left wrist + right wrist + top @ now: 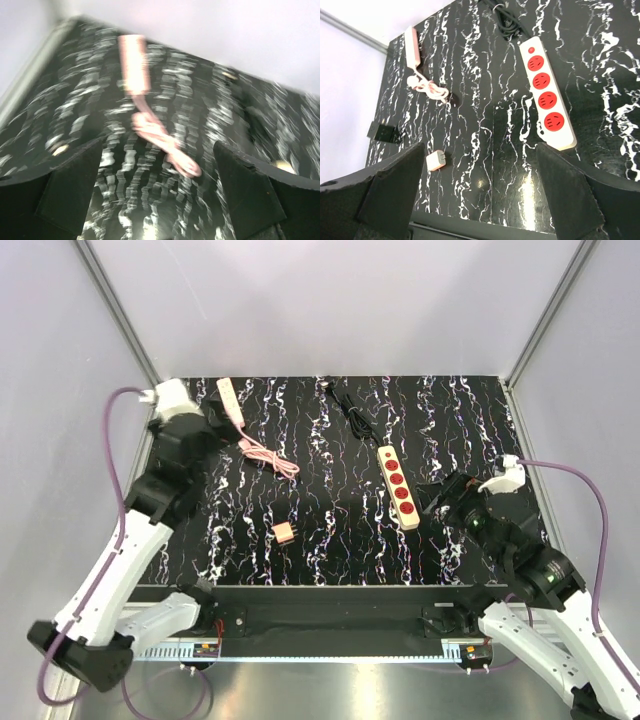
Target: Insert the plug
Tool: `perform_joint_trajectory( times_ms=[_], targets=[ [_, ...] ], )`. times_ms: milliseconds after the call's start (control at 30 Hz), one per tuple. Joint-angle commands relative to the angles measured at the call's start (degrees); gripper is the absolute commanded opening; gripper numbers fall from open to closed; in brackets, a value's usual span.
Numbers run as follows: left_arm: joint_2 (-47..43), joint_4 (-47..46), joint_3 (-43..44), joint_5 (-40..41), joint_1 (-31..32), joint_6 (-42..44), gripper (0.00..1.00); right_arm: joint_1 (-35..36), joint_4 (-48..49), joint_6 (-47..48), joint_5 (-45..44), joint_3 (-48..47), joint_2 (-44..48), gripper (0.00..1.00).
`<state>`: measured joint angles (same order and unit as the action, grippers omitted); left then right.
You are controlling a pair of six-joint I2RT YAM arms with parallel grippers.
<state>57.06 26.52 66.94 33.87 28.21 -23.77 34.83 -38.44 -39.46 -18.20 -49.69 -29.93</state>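
Observation:
The plug (pixel 285 531) is a small pinkish-white cube with metal prongs, lying alone on the black marbled table near its front; the right wrist view shows the plug (pixel 436 161) too. A cream power strip (pixel 397 487) with several red sockets lies right of centre, and in the right wrist view the power strip (pixel 547 92) is ahead of the right finger. My right gripper (pixel 437 502) hovers open just right of the strip's near end, with nothing between its fingers (pixel 570 192). My left gripper (pixel 222 430) is open at the back left, over a pink cord (pixel 165 142).
A pink power strip (pixel 231 400) with its coiled pink cord (pixel 270 458) lies at the back left. A black cable (pixel 350 408) runs from the back wall to the cream strip. White walls with metal posts close in the table. The left wrist view is motion-blurred.

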Motion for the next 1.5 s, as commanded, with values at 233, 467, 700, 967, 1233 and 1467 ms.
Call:
perform_joint_trajectory(
  times_ms=[233,467,700,967,1233,1467],
  targets=[
    [6.9,10.74,-3.65,-25.55,-36.18,-17.62,0.99,0.33,4.86,3.25,3.43,2.05,4.35,1.0],
    [20.52,12.06,-5.41,-38.43,-50.26,-18.59,0.98,0.24,4.95,1.32,4.4,4.95,9.62,1.0],
    [31.44,8.37,-5.42,-44.68,-52.2,-18.77,0.93,0.33,5.21,3.6,5.01,5.22,11.04,1.0],
    [34.26,6.61,-6.29,-37.03,-52.29,-17.9,0.84,0.33,4.78,3.87,4.84,5.92,14.72,1.0],
    [37.16,5.12,-6.91,-38.79,-52.2,-16.14,0.63,0.33,2.84,4.04,2.55,5.84,16.49,1.0],
    [39.8,4.33,-6.03,-44.23,-51.33,-13.06,0.41,0.33,1.09,4.75,-0.17,5.66,17.19,1.0]
  ],
)
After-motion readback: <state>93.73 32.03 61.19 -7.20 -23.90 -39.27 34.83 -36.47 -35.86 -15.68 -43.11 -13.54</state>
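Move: The black plug sits on the table about 17 cm left of the left hand, 2 cm ahead and some 27 cm below. At the same depth, the pink cord bundle lies roughly 9 cm ahead and 9 cm right of that hand, and the white plug 10 cm back and 13 cm right. From the right hand, the black plug is some 66 cm left, 14 cm ahead and 22 cm lower. Left hand sinks about 27 cm, swinging 17 left and tipping down, to pinch the black plug; right eases back. ##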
